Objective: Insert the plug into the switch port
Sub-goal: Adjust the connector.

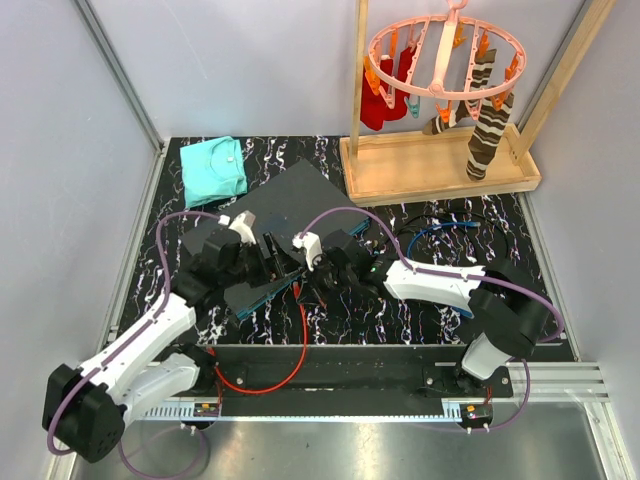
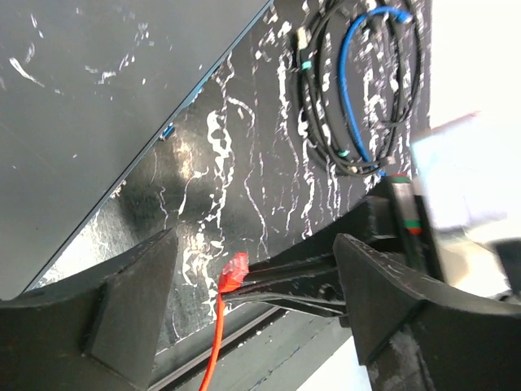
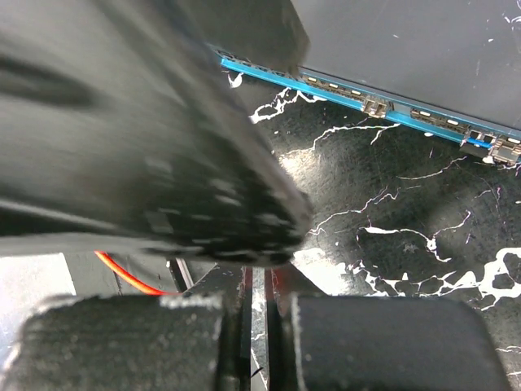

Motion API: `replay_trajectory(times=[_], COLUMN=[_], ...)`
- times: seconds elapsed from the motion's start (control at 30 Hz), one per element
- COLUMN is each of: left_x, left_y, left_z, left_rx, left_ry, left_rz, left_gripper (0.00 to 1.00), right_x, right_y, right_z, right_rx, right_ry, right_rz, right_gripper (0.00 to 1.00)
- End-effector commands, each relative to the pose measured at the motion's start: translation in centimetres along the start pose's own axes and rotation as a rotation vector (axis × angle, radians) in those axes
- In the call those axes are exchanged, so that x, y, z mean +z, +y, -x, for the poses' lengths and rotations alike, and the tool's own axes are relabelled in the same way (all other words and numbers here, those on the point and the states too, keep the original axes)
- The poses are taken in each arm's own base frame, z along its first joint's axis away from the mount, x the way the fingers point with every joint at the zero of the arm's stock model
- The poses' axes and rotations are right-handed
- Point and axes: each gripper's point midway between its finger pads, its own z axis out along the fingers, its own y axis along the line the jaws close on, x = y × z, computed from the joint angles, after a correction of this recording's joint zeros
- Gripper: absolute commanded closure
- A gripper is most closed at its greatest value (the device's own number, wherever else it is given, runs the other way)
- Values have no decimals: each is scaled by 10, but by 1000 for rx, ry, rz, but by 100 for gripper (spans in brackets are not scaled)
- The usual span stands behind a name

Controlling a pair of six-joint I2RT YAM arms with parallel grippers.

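Note:
The switch [image 1: 290, 195] is a flat dark grey box lying slantwise on the marbled table; its teal-blue edge [image 3: 366, 104] with a row of sockets faces the arms. My right gripper [image 1: 305, 290] is shut on the red plug [image 2: 234, 273], just in front of that edge, and the red cable [image 1: 290, 360] hangs down from it. My left gripper [image 2: 254, 248] is open, its two fingers wide apart on either side of the plug and the right gripper's fingertips, touching neither. In the right wrist view one blurred left finger [image 3: 163, 147] hides the upper left of the scene.
A coil of black and blue cables [image 1: 440, 235] lies right of the switch. A folded teal cloth [image 1: 213, 168] sits at the back left. A wooden stand [image 1: 440, 170] with a hanger of socks occupies the back right. Grey walls enclose the table.

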Motion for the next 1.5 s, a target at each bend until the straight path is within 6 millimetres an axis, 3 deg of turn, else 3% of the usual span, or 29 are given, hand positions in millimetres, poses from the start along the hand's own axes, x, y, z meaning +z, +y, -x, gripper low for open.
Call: replay_trajectory(times=[0.0,0.27,0.4,0.43,0.5,0.53,0.57,0.6,0.63,0.67,0.73,0.77,0.87,1.1,1.23,1.47], left_x=[4,14,22,22,22,21,20,19,18,14,12,8,4,2,3,1], left_y=[-18,4,10,11,11,12,11,13,13,11,14,12,15,11,8,5], left_z=[0,-20,-27,-29,-27,-27,-21,-20,-18,-11,-7,-2,1,5,6,11], left_rx=[22,10,7,4,-1,-8,-29,-46,-92,-110,-197,-221,-316,-396,-415,-432], left_ry=[25,96,133,138,129,124,92,76,55,9,-34,-62,-99,-119,-128,-153], left_rz=[-70,12,36,40,45,50,58,67,71,62,60,44,11,-41,-64,-88], left_gripper=[26,38,56,69,84,100,100,100,100,100,100,100,100,100,100,100], right_x=[-9,-13,-12,-12,-13,-12,-14,-16,-15,-21,-24,-31,-35,-30,-24,-16], right_y=[16,11,12,11,10,8,6,7,3,5,2,7,9,18,25,19], right_z=[42,51,58,57,64,62,64,74,67,79,76,85,87,92,88,72], right_rx=[-47,-34,-32,-31,-25,-8,1,-1,24,20,42,36,44,37,36,57], right_ry=[-121,-177,-203,-205,-238,-244,-262,-311,-319,-377,-407,-454,-495,-506,-477,-435], right_rz=[25,-17,-16,-17,-26,-32,-49,-47,-60,-55,-68,-56,-45,18,64,58], right_gripper=[100,100,100,100,100,100,97,81,73,68,61,60,60,62,63,64])
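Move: The red plug lies about 2 cm back, 2 cm to the right and 6 cm below the open left hand. For the right hand the plug is already at its shut fingertips, barely 1 cm to its left. From the left hand, the switch's middle is some 12 cm ahead, 3 cm left and 13 cm below; the far end of the red cable is roughly 18 cm back, 14 cm left and 13 cm below. Downward about 4 cm goes the left hand to the plug, shutting its fingers on it while the right still holds it and eases forward and up. The right fingers then open about a third, let go and rise another 4 cm, rolling left side up, to straddle the cable; the left keeps its pinch, drifts left and up some 2 cm and turns about 15 degrees counter-clockwise. ##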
